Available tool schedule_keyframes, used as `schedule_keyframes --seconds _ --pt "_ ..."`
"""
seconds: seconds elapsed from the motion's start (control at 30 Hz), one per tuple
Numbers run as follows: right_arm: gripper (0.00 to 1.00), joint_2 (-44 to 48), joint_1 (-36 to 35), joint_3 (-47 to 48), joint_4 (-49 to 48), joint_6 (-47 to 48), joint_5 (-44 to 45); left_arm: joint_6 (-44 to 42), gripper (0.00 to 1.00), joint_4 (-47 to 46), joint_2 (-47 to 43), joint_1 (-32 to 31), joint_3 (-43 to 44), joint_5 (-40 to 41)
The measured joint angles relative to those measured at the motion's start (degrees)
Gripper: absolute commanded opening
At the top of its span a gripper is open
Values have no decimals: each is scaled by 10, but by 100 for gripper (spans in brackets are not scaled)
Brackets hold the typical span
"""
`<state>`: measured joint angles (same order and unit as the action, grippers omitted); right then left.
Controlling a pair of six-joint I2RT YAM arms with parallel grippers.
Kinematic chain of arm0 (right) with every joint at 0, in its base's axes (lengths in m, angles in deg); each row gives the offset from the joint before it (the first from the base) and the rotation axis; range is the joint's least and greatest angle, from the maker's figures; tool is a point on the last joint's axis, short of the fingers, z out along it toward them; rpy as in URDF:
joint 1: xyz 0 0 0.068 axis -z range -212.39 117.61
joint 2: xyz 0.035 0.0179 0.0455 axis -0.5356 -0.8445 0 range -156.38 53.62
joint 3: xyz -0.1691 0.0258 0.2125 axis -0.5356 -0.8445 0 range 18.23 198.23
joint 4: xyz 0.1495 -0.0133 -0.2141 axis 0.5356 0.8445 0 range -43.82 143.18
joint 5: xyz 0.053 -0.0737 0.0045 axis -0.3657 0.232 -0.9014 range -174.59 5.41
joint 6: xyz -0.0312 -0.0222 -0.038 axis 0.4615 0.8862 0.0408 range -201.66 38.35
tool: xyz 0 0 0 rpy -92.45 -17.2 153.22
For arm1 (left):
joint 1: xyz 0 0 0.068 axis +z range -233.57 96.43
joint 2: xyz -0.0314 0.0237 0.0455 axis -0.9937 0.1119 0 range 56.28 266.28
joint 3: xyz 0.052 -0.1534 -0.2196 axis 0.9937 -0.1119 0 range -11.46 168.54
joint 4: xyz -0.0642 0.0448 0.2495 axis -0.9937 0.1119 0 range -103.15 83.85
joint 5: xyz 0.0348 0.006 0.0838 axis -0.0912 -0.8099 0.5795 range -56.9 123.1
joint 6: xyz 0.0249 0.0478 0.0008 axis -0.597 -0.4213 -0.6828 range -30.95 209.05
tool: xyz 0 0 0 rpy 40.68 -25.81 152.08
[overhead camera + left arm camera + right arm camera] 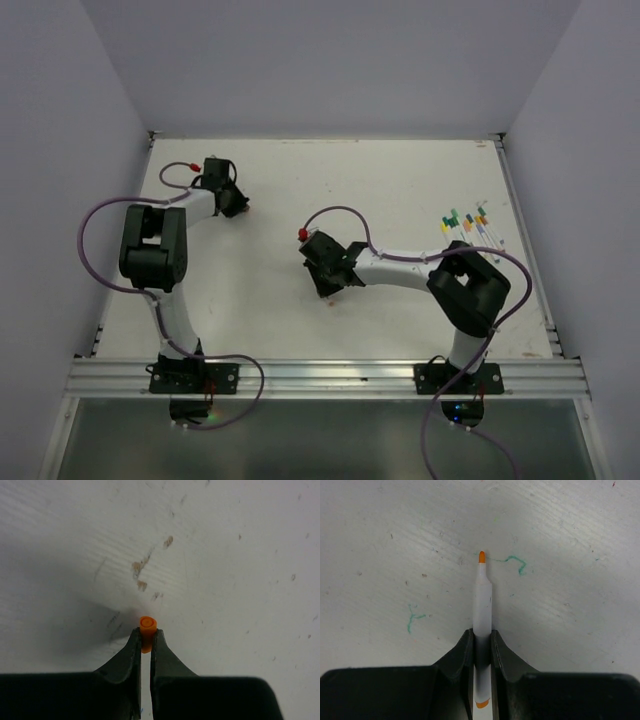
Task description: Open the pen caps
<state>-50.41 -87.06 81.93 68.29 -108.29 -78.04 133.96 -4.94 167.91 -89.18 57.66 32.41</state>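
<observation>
A small orange pen cap (147, 625) sits pinched between the fingertips of my left gripper (146, 634), which is shut on it just above the white table. In the top view that left gripper (236, 200) is at the back left. My right gripper (482, 636) is shut on a white pen (482, 600). The pen's bare orange tip (482, 556) points away from the jaws, with no cap on it. In the top view the right gripper (333, 283) hangs over the table's middle. Several more pens (482, 230) with coloured pen caps (452, 216) lie at the back right.
The white table (400, 180) is walled on the left, back and right. Green pen scribbles (515, 562) and brown smudges (140, 572) mark its surface. Purple cables (345, 212) loop over both arms. A metal rail (330, 378) runs along the near edge.
</observation>
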Motion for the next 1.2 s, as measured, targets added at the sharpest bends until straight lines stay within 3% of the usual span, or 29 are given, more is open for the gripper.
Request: schedule_keyframes --seconds 0.17,0.23,0.33,0.37,0.43,0.53,0.57,0.63,0.67,0.8,0.93,1.03,1.2 --pt "4 7 0 -13 -15 1 0 -26 0 34 41 24 68 49" --pt "17 7 0 -14 -16 1 0 -36 0 51 60 31 100 67" --pt "29 8 0 -14 -17 2 0 -51 0 68 87 35 142 81" --pt "39 8 0 -14 -17 2 -1 -55 1 70 92 35 150 83" --pt "52 9 0 -14 -20 2 -3 -58 21 71 94 35 153 84" --pt "65 12 -1 -14 -21 7 -1 -67 39 75 94 36 153 86" --pt "70 13 0 -15 -21 9 0 -70 50 74 94 37 154 85" --pt "80 20 0 -18 -19 15 0 -74 59 71 94 38 156 86" --pt "99 26 0 -19 -16 18 0 -75 68 72 94 38 156 89" --pt "99 91 21 -20 12 37 4 -81 81 76 88 41 156 91" --pt "99 206 153 -19 32 62 -5 -81 83 94 61 45 142 87" --pt "99 275 286 -19 32 117 55 -80 84 92 0 44 102 69" --pt "94 282 353 -20 48 205 104 -53 82 31 -141 24 16 -6"
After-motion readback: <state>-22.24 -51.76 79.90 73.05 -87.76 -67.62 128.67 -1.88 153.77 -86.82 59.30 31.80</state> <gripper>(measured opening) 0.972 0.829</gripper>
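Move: The left hand still holds the orange pen cap low over the table; its bare resting spot is about 5 cm ahead, 6 cm left and 2 cm below. The right hand still pinches the white pen body, its middle roughly 2 cm ahead and 1 cm left; the capped markers lie some 16 cm ahead and 45 cm right, about 1 cm below. Left carries the cap 8 cm left-forward, opens, lifts; right opens off the pen, rises, swings right-forward towards the markers. ##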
